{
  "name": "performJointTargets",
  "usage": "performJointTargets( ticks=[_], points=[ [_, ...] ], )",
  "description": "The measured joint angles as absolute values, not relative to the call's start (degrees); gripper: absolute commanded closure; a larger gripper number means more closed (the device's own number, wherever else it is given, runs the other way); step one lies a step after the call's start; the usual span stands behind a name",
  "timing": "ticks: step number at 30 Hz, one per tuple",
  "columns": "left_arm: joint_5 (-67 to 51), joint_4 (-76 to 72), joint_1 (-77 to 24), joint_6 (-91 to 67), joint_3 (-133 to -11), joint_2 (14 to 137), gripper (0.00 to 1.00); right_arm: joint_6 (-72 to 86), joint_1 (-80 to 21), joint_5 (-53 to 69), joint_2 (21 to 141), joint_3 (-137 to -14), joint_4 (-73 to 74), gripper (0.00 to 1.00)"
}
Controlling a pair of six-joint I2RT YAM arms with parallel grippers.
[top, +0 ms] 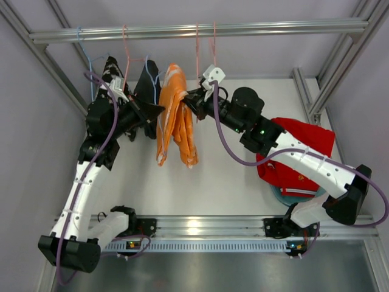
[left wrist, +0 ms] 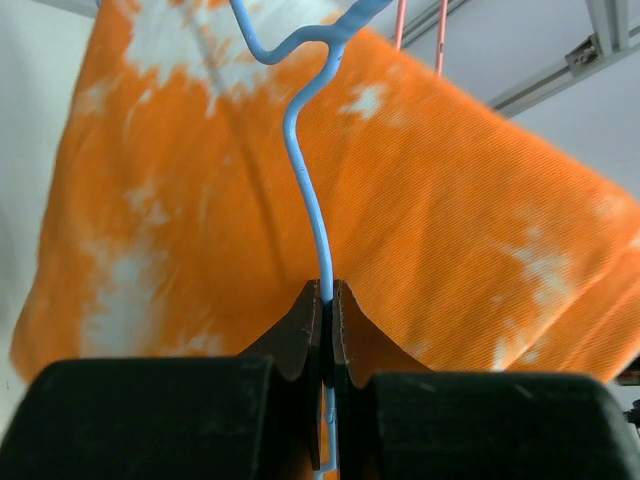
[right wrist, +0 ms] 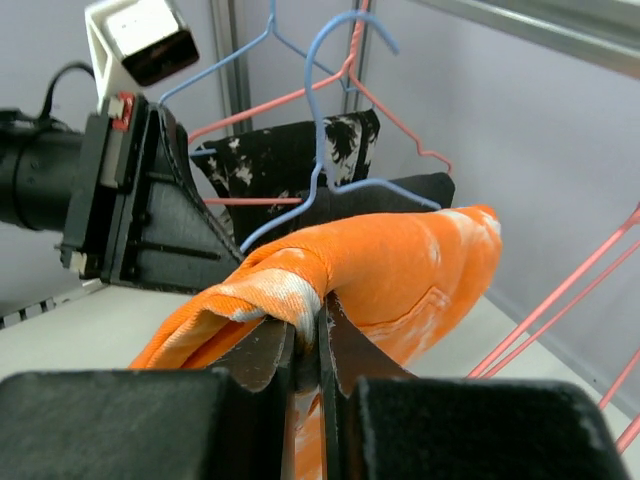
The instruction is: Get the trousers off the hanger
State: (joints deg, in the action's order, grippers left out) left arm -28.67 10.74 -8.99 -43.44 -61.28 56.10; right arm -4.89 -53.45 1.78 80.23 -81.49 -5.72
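Observation:
Orange trousers [top: 176, 118] with white markings hang folded over a blue wire hanger [left wrist: 303, 150] below the rail. My left gripper [left wrist: 326, 292] is shut on the hanger's blue wire, with the orange cloth [left wrist: 450, 230] right behind it. My right gripper [right wrist: 320, 322] is shut on a rolled edge of the orange trousers [right wrist: 400, 260], on the side away from the left gripper [top: 159, 111]. A red garment lies on the table at the right, partly under my right arm.
A metal rail [top: 200, 29] crosses the back and carries pink hangers [top: 126, 52] and another blue one [top: 82, 45]. A black patterned garment [right wrist: 290, 165] hangs just behind the orange pair. A teal object [top: 285, 196] shows under the red garment. Frame posts stand at both sides.

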Motion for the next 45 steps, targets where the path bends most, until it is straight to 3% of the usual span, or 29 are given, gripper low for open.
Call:
performJointTargets(
  ticks=[16,29,36,45],
  points=[
    [-28.4,13.1,-9.0,-40.2,-54.9,54.2,1.0,-4.9,-53.4,1.1,73.2,-87.4,-3.0,1.0],
    [-27.6,14.0,-9.2,-35.6,-55.7,54.4,1.0,-6.5,-52.9,15.6,51.8,-77.2,9.8,1.0],
    [-27.5,14.3,-9.2,-33.3,-57.7,54.9,1.0,-7.6,-45.4,23.9,42.4,-76.8,20.0,1.0],
    [-27.5,15.4,-9.2,-32.8,-59.3,58.5,1.0,-6.0,-29.5,26.1,28.4,-76.5,27.4,1.0]
  ],
)
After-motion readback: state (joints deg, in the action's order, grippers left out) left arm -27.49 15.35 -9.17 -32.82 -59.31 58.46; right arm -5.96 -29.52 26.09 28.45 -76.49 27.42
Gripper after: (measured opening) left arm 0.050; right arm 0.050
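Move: Both hands are already shut: the right on a folded edge of the orange trousers, the left on their blue hanger, off the rail. The bin lies about 41 cm to the right hand's right, 5 cm nearer the base and some 37 cm below, the red trousers inside it. The pink hangers are about 10 cm ahead of that hand, 5 cm right and slightly above. From the left hand the orange trousers' middle is 3 cm right, 2 cm ahead and 8 cm below; the black trousers are 6 cm ahead, 4 cm left and 5 cm below. Up first, about 10 cm, then in a sweep to the right and back, the right hand draws the orange trousers off the blue hanger towards the bin, ending some 25 cm right and 19 cm back, fingers tipped up about 15 degrees. The left hand keeps pinching the hanger and sinks about 5 cm against that pull, rolling slightly with its left side rising. ##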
